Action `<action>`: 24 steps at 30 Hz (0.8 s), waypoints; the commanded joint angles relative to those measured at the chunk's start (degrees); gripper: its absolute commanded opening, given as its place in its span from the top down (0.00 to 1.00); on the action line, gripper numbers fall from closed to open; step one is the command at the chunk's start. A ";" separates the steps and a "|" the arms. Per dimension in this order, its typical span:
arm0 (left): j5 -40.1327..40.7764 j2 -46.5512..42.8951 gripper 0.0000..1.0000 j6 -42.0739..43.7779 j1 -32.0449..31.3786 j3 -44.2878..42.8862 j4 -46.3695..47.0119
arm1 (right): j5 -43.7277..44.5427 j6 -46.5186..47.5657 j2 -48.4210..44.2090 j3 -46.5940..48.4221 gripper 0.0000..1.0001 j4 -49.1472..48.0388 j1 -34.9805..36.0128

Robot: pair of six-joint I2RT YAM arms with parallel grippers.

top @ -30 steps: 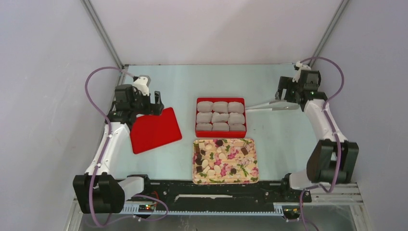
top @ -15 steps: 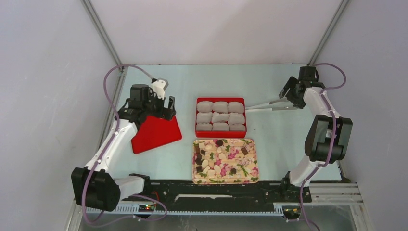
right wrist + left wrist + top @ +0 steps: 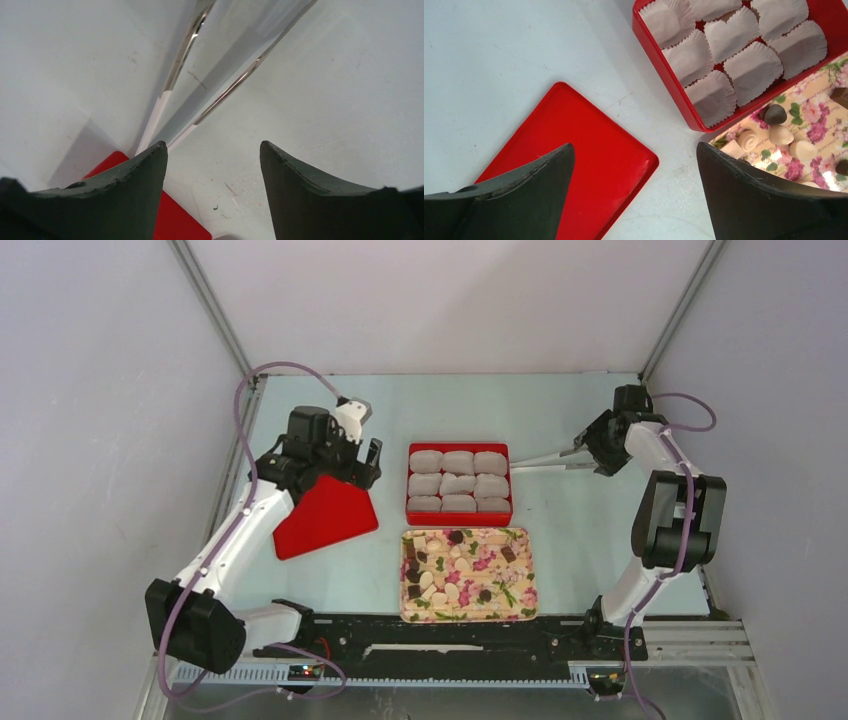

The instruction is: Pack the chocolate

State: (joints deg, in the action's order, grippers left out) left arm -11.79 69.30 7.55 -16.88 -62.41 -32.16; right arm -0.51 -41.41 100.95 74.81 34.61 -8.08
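Note:
The chocolate (image 3: 455, 565), pale cream and dark brown pieces, lies on a floral tray (image 3: 520, 612) at the near middle. Some pieces (image 3: 774, 135) show at the right edge of the left wrist view. Behind the tray stands a red box (image 3: 459, 446) of empty paper cups (image 3: 729, 55). My left gripper (image 3: 365, 462) (image 3: 634, 147) hangs open over the right corner of a red lid (image 3: 322, 515) (image 3: 574, 135), empty. My right gripper (image 3: 590, 450) (image 3: 212, 150) is open just above metal tongs (image 3: 545, 458) (image 3: 235, 82) lying on the table; their narrow end runs behind one finger.
Grey enclosure walls close in the table on the left, back and right. A corner of the red box (image 3: 175, 220) shows low between the right fingers. The box wall (image 3: 664, 75) lies close to the right of the left gripper.
The left arm has swung right, from the lid's back edge toward the box. The right arm has folded in and brought its gripper onto the tongs' right end, jaws somewhat narrower.

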 commanded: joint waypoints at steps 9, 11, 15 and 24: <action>3.64 1.67 0.03 2.03 -3.46 -3.90 -2.80 | -0.45 -8.06 8.61 0.26 0.30 -0.03 -0.64; 3.62 1.82 0.03 2.14 -3.58 -3.63 -2.75 | -0.92 -8.16 9.81 1.08 0.32 -0.39 -1.07; 3.72 1.46 0.03 2.50 -3.68 -2.33 -2.66 | -1.47 -8.19 12.42 2.46 0.45 -1.98 -2.57; 3.17 0.38 0.03 2.19 -3.68 -0.30 -1.13 | 0.06 -1.89 11.64 3.49 0.62 -3.37 -3.97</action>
State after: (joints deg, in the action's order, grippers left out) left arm -8.64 71.13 9.08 -20.23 -62.41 -35.20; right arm -4.91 -47.40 112.60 77.52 31.70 -11.18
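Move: Just below the right hand lie the tongs, their middle about 4 cm to its left, 1 cm ahead and 7 cm down, with the jaws pointing right. The red box of paper cups is centred some 28 cm to the hand's left and 3 cm back; the chocolate tray lies about 26 cm left and 24 cm back. From the left hand the tongs are roughly 43 cm to the right, 11 cm ahead and 19 cm below. Sinking about 6 cm onto the tongs with its fingers apart, the right hand then narrows them from about two-thirds open to well under half around the nearer arm, where handle meets metal, while easing some 2 cm forward and slightly right just above the table. The left hand, empty and open, settles about 2 cm lower and a little back. ##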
